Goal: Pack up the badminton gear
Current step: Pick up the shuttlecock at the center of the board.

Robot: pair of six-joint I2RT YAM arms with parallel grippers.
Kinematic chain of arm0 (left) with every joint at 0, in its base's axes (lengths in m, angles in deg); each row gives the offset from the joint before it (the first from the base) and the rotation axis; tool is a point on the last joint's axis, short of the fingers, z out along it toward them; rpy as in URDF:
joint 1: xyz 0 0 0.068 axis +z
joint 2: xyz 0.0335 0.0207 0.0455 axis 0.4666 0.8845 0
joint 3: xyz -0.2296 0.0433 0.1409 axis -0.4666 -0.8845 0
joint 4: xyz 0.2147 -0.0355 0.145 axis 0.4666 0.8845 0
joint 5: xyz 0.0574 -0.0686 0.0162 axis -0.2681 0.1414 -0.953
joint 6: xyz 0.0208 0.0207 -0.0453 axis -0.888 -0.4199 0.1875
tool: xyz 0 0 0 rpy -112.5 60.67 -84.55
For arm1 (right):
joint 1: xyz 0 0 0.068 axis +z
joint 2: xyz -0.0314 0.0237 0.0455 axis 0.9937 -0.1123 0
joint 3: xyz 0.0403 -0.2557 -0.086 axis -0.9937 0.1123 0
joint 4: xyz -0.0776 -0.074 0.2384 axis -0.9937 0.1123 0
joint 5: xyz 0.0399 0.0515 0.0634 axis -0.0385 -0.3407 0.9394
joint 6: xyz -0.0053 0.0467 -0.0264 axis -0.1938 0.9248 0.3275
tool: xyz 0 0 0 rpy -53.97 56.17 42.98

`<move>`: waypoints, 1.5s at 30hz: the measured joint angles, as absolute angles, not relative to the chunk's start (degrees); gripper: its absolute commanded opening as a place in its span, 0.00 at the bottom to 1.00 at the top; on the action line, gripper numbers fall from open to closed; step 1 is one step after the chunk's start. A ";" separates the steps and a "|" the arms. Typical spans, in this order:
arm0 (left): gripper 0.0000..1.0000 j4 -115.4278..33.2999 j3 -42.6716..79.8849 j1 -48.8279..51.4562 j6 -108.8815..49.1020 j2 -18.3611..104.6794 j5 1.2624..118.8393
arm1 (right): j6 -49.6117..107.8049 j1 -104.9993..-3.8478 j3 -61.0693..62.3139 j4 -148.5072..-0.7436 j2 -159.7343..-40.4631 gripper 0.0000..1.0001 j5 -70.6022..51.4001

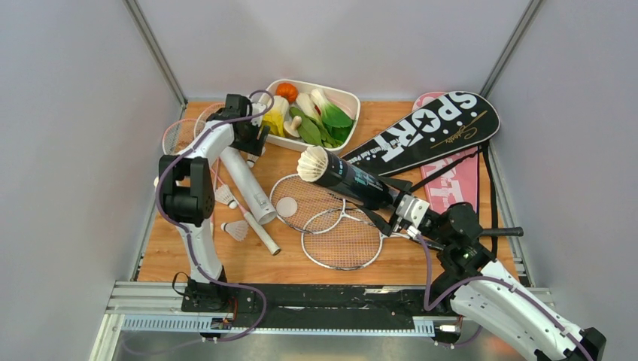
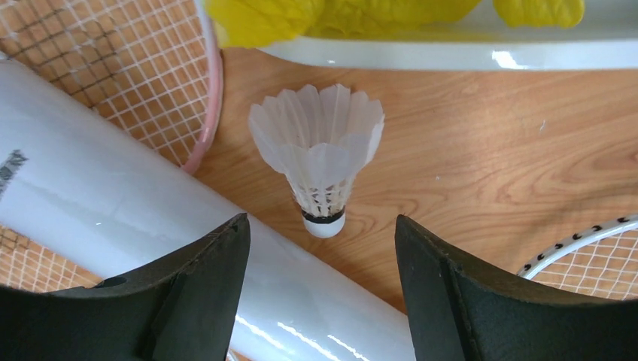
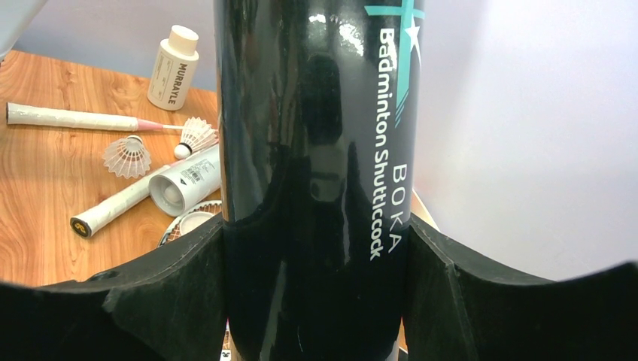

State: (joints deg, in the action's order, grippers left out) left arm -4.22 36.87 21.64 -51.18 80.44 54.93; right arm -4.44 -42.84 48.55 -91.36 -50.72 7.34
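My left gripper is open at the back left, low over a white feather shuttlecock. The shuttlecock lies on the wood just ahead of the fingertips, cork toward me, touched by neither finger. Beside it lie the white tube and the pink racquet. My right gripper is shut on the black tube, held tilted above the table, with white feathers showing at its open end. Two silver racquets lie crossed in the middle. The black cover lies over the pink cover at the back right.
A white tray of toy vegetables stands at the back, its rim just beyond the left fingers. Two loose shuttlecocks lie left of the white tube. A small cream-capped bottle stands at the table's left edge.
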 measured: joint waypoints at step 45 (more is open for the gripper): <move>0.44 -8.42 30.79 21.66 -40.74 61.97 59.54 | -1.62 -42.84 48.44 -93.98 -56.73 0.60 8.36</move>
State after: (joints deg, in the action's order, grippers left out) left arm -8.42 30.79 21.66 -40.74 61.97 59.54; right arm -1.62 -42.84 48.44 -93.98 -56.73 8.36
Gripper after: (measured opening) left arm 0.448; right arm 0.697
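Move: The shuttlecock lying cork-end nearest the robot is almost under the open left fingers, some 2 cm ahead of the hand point and 6 cm below it. The white tube's middle lies about 5 cm back and 4 cm left; the vegetable box's middle is 13 cm ahead and 16 cm right; the pink rackets' heads are roughly 11 cm ahead and 11 cm left. From the right hand the shuttlecock is about 30 cm ahead, 37 cm left and 28 cm below. The shuttlecock is pinched low on its feather skirt, just above the cork: the left hand sinks about 5 cm beside the white tube and closes its fingers partway, creeping slightly forward, then lifts straight off by some 16 cm, drawing back a little at the end as the fingertips swing up and forward about 20 degrees. The right hand keeps its grip on the black tube, easing it down and left about 2 cm late on. ##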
